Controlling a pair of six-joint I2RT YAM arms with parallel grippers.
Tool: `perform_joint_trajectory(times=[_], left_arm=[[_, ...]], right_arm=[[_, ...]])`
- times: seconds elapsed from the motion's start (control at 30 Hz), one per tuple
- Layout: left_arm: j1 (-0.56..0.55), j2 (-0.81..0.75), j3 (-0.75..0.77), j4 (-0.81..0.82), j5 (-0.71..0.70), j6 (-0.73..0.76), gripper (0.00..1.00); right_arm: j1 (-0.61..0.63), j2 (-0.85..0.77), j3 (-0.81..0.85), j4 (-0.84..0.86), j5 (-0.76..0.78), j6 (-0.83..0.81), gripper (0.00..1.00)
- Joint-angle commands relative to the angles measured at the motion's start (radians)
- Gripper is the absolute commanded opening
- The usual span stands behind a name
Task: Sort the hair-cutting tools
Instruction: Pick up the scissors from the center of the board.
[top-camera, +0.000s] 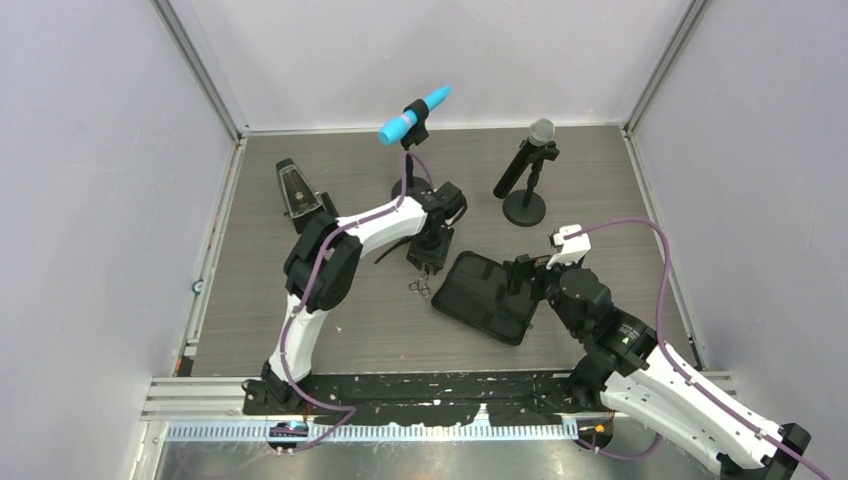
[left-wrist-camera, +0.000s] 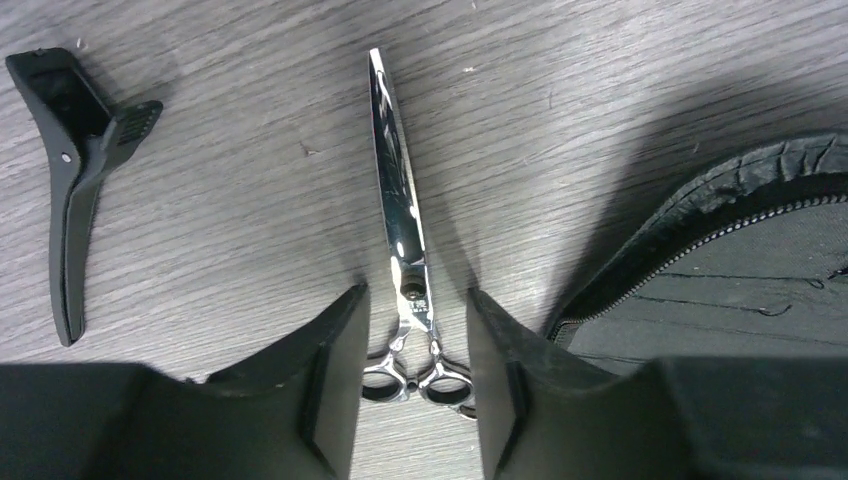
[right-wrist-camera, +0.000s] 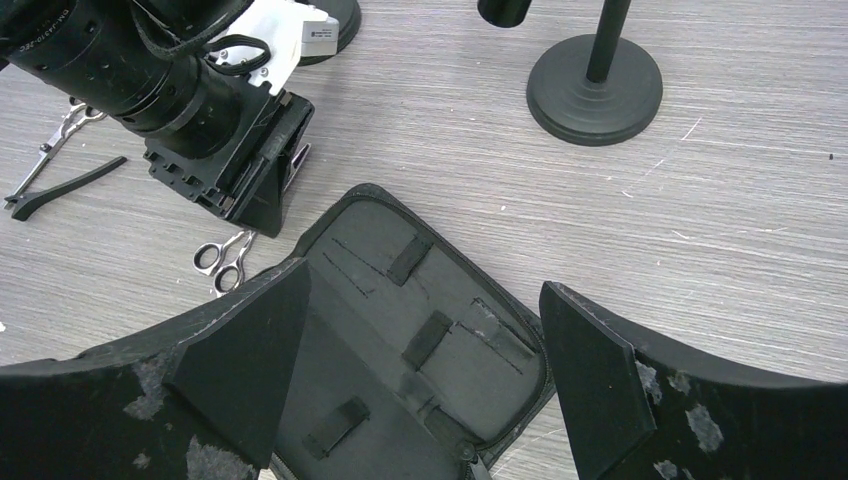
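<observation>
Silver scissors (left-wrist-camera: 398, 215) lie flat on the wooden table (left-wrist-camera: 250, 120), blades pointing away from my left wrist. My left gripper (left-wrist-camera: 415, 293) reaches down over them and is closing on their ring handles, with a finger on either side. A black hair clip (left-wrist-camera: 75, 180) lies to the left. From above, the left gripper (top-camera: 428, 262) stands over the scissors (top-camera: 420, 288). A second pair of scissors (right-wrist-camera: 60, 130) and the clip (right-wrist-camera: 65, 185) show in the right wrist view. My right gripper (right-wrist-camera: 422, 280) hangs open over the open black case (right-wrist-camera: 430, 330), holding nothing.
The zip case (top-camera: 490, 298) lies open mid-table, right of the scissors. A black metronome (top-camera: 297, 190) stands at the back left. A blue microphone on a stand (top-camera: 413, 115) and a black microphone on a round base (top-camera: 527, 180) stand behind.
</observation>
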Motion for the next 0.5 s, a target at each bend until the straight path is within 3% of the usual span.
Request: perform_joint_trajectory(times=[0.0,0.03,0.17,0.27,0.37,0.47], left_arm=[[-0.005,0.035,0.052,-0.044,0.004,-0.031,0.36],[-0.005,0.041,0.054,-0.047,0.005,-0.03,0.32],[-0.005,0.053,0.05,-0.055,0.005,-0.027,0.31],[-0.005,0.05,0.044,-0.064,-0.015,-0.02,0.23],[-0.004,0.032,0.033,-0.083,-0.05,-0.007,0.1],[0.0,-0.017,-0.02,-0.077,-0.088,0.005,0.04]], right_arm=[[-0.001,-0.003,0.005,0.027,0.025,-0.01,0.95],[-0.001,-0.004,0.005,0.027,0.025,-0.01,0.95],[-0.001,-0.005,0.002,0.028,0.024,-0.009,0.95],[0.0,-0.005,0.001,0.027,0.019,-0.006,0.95],[-0.001,-0.001,0.002,0.026,0.001,-0.006,0.95],[-0.001,0.014,0.01,0.02,-0.027,-0.005,0.96]])
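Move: The left hand is already astride the scissors, its fingertips either side of the shanks near the pivot; the scissors' middle is about 2 cm ahead and 1 cm below. From this hand the nearest hair clip lies roughly 5 cm ahead and 10 cm to the left, and the open case's middle some 7 cm back and 13 cm to the right. From the right hand the scissors are about 10 cm ahead, 23 cm to the left and 18 cm down. The left fingers shut on the scissors just behind the pivot screw, going from a little under half open to nearly closed and pinching the shanks from both sides, the grip effort rising at the end. The hand itself stays in place, low over the board and pointing down, with barely half a centimetre of drift. ##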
